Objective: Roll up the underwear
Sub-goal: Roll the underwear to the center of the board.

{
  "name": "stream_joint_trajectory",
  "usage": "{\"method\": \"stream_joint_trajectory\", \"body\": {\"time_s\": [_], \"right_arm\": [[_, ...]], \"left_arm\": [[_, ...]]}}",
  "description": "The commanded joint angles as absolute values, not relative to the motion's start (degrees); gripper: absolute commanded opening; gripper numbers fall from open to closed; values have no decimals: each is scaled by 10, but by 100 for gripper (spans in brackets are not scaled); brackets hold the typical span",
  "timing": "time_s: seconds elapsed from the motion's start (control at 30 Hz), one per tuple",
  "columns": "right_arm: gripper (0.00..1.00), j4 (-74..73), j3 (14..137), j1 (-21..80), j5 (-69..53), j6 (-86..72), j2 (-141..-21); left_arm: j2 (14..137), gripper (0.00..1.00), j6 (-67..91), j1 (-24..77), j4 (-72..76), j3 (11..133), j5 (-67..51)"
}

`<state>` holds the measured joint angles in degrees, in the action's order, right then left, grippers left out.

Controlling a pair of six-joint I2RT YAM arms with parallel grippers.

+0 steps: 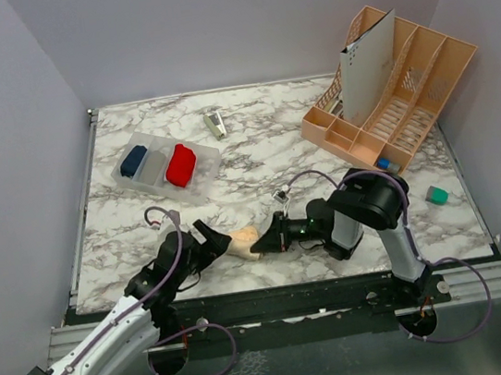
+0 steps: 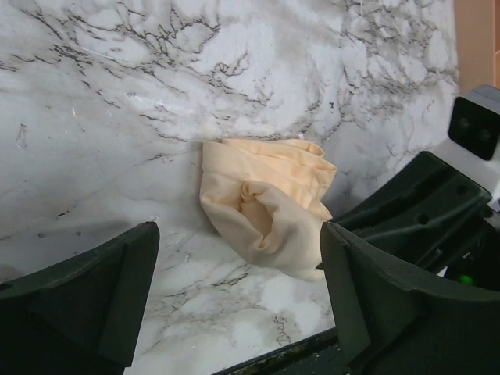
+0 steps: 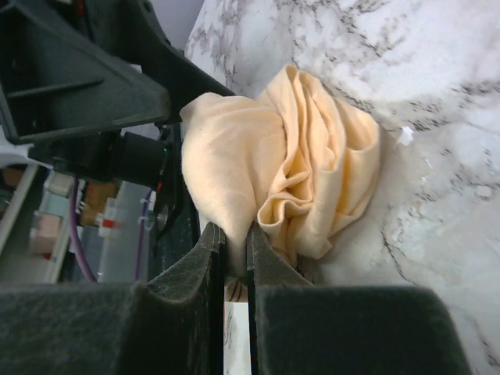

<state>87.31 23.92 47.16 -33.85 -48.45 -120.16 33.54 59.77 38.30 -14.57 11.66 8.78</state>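
Observation:
A crumpled peach-beige underwear bundle (image 1: 244, 241) lies on the marble table near the front edge, between my two grippers. My right gripper (image 1: 267, 238) is shut on a fold of it; in the right wrist view the fingertips pinch the cloth (image 3: 281, 172) at the gripper (image 3: 234, 234). My left gripper (image 1: 213, 239) is open. In the left wrist view its fingers (image 2: 117, 297) stand wide apart around the gripper (image 2: 234, 301), with the bundle (image 2: 266, 203) just beyond them, untouched. A rolled red underwear (image 1: 180, 165) rests in a clear tray (image 1: 208, 167).
The tray also holds a blue roll (image 1: 133, 160) and a grey roll (image 1: 153, 165). A peach slotted organizer (image 1: 406, 100) with a white card stands at the back right. A small teal object (image 1: 436, 194) lies at the right, and a small metal item (image 1: 214, 123) at the back.

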Motion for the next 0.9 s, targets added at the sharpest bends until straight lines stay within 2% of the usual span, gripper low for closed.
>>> {"method": "stream_joint_trajectory", "body": {"time_s": [0.0, 0.17, 0.47, 0.67, 0.87], "right_arm": [[7, 814, 218, 451, -351, -564, -1256], [8, 808, 214, 446, -337, -577, -1272], [9, 802, 211, 441, -332, -582, -1277], [10, 801, 210, 441, -333, -581, -1275], [14, 800, 212, 440, -342, -574, -1267]], "left_arm": [[287, 89, 586, 381, -129, 86, 53], [279, 77, 580, 380, -59, 54, 1], [346, 80, 584, 381, 18, 39, -17], [431, 78, 612, 382, 93, 19, 21], [515, 56, 620, 384, 129, 11, 48]]}}
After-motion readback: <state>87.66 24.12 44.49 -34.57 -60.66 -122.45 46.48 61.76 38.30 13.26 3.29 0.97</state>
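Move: The rolled underwear lies some 5 cm to the left gripper's right, about 1 cm nearer the base and 3 cm lower. From the right gripper, which already pinches its near end, the bundle's middle is about 3 cm left and 2 cm ahead, at the same height. From the left gripper, the clear container stands about 18 cm ahead and 9 cm left, the red roll inside it about 18 cm ahead and 6 cm left. Bring the left gripper right about 3.5 cm and down some 2 cm onto the rolled underwear, swinging briefly back towards the base and forward again, its left side dipping about 10 degrees. Set its fingers either side of the bundle and start closing them. Keep the right pinch, roll that wrist about 15 degrees more, top going forward, shifting barely a centimetre, then hold still. ##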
